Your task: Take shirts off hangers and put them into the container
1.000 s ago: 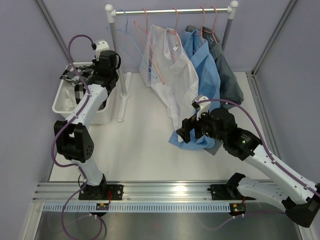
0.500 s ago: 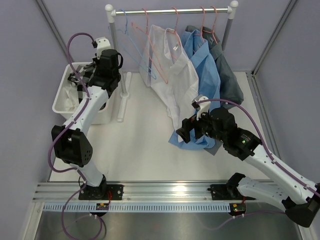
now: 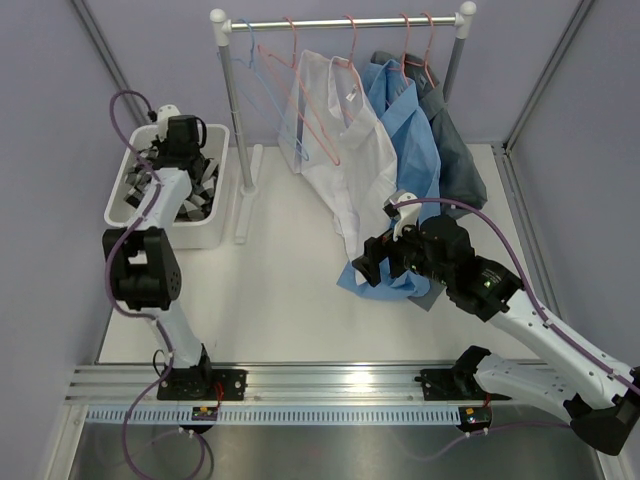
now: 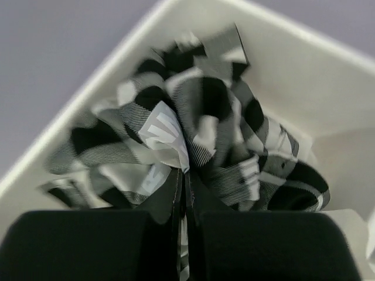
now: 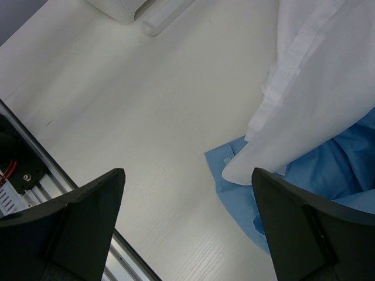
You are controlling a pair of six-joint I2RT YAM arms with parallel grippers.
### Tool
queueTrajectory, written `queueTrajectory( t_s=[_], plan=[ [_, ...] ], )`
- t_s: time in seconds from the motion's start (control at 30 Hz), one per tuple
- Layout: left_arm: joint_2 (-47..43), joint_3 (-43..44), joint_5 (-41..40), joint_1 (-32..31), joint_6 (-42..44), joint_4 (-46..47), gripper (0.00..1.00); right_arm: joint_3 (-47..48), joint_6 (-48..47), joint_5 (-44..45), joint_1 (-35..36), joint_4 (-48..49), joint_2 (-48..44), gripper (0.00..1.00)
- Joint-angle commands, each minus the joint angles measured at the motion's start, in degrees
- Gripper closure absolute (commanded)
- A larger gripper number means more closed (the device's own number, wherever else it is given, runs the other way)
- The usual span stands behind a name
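Observation:
A black-and-white checked shirt (image 3: 200,185) lies bunched in the white container (image 3: 216,222) at the left. My left gripper (image 3: 172,152) hangs over the container's far end, shut on a fold of that checked shirt (image 4: 193,123). On the rail hang a white shirt (image 3: 352,155), a light blue shirt (image 3: 412,140) and a dark grey shirt (image 3: 458,155). A bare pink hanger (image 3: 308,110) and a light blue hanger (image 3: 252,72) hang to their left. My right gripper (image 3: 368,264) stands open above the table by the hems of the white shirt (image 5: 322,70) and blue shirt (image 5: 304,187), holding nothing.
The white-posted rail (image 3: 340,22) spans the back, its left post (image 3: 232,110) and foot (image 3: 243,200) standing just right of the container. Purple walls close in both sides. The metal base rail (image 3: 330,385) runs along the near edge.
My left gripper has swung left and down over the container, carrying the checked shirt, which now lies down inside it. The right arm has not moved.

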Motion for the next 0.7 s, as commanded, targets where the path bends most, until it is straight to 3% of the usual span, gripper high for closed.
queueTrajectory(
  t_s=[0.0, 0.2, 0.3, 0.33, 0.4, 0.43, 0.47, 0.67],
  plan=[
    [7.8, 2.7, 7.7, -0.7, -2.4, -5.8, 0.98, 0.5, -0.1, -0.2, 0.2, 0.7, 0.0, 0.01],
    [15.8, 6.0, 13.8, 0.4, -4.0, -11.9, 0.93, 1.1, -0.5, 0.9, 0.2, 0.0, -0.9, 0.00],
    [15.1, 7.8, 16.4, 1.2, -4.9, -14.1, 0.78, 2.2, -0.9, 1.5, 0.2, -1.0, -0.9, 0.01],
    [14.2, 8.0, 16.8, 1.4, -5.0, -14.4, 0.67, 2.5, -1.0, 1.6, 0.2, -1.3, -0.9, 0.01],
    [10.1, 8.8, 18.0, 1.6, -5.1, -14.8, 0.55, 3.3, -1.1, 2.3, 0.2, -2.0, -1.6, 0.01],
    [8.3, 9.1, 18.3, 1.6, -5.0, -14.7, 0.47, 3.5, -1.1, 2.3, 0.2, -2.1, -1.9, 0.00],
    [6.5, 9.4, 18.9, 1.6, -4.9, -14.8, 0.31, 4.3, -1.2, 2.4, 0.2, -2.4, -2.6, 0.00],
    [-8.7, 12.0, 23.2, 1.6, -3.7, -16.6, 0.02, 8.5, -1.0, 8.2, 0.2, -5.6, -5.7, 0.01]
  ],
)
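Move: My left hand is over the far-left part of the container, its shut fingers still on the checkered shirt. The container's middle is about 14 cm below, some 5 cm back and 3 cm to the right. The shirt's bulk lies roughly 12 cm below, 3 cm back and 2 cm right; the rack's foot is about 20 cm to the right, 4 cm back and 20 cm below. From my right hand the container is some 47 cm left, 16 cm ahead and 18 cm lower. I plunge my left hand about 13 cm down into the container, with a slight drift forward and right as the fingers tip downward, then open them near the bottom and let go of the checkered shirt. Spreading them almost fully, I climb about 11 cm back up, turning clockwise. Late on, my empty, open right hand starts up some 3 cm and to the right. ##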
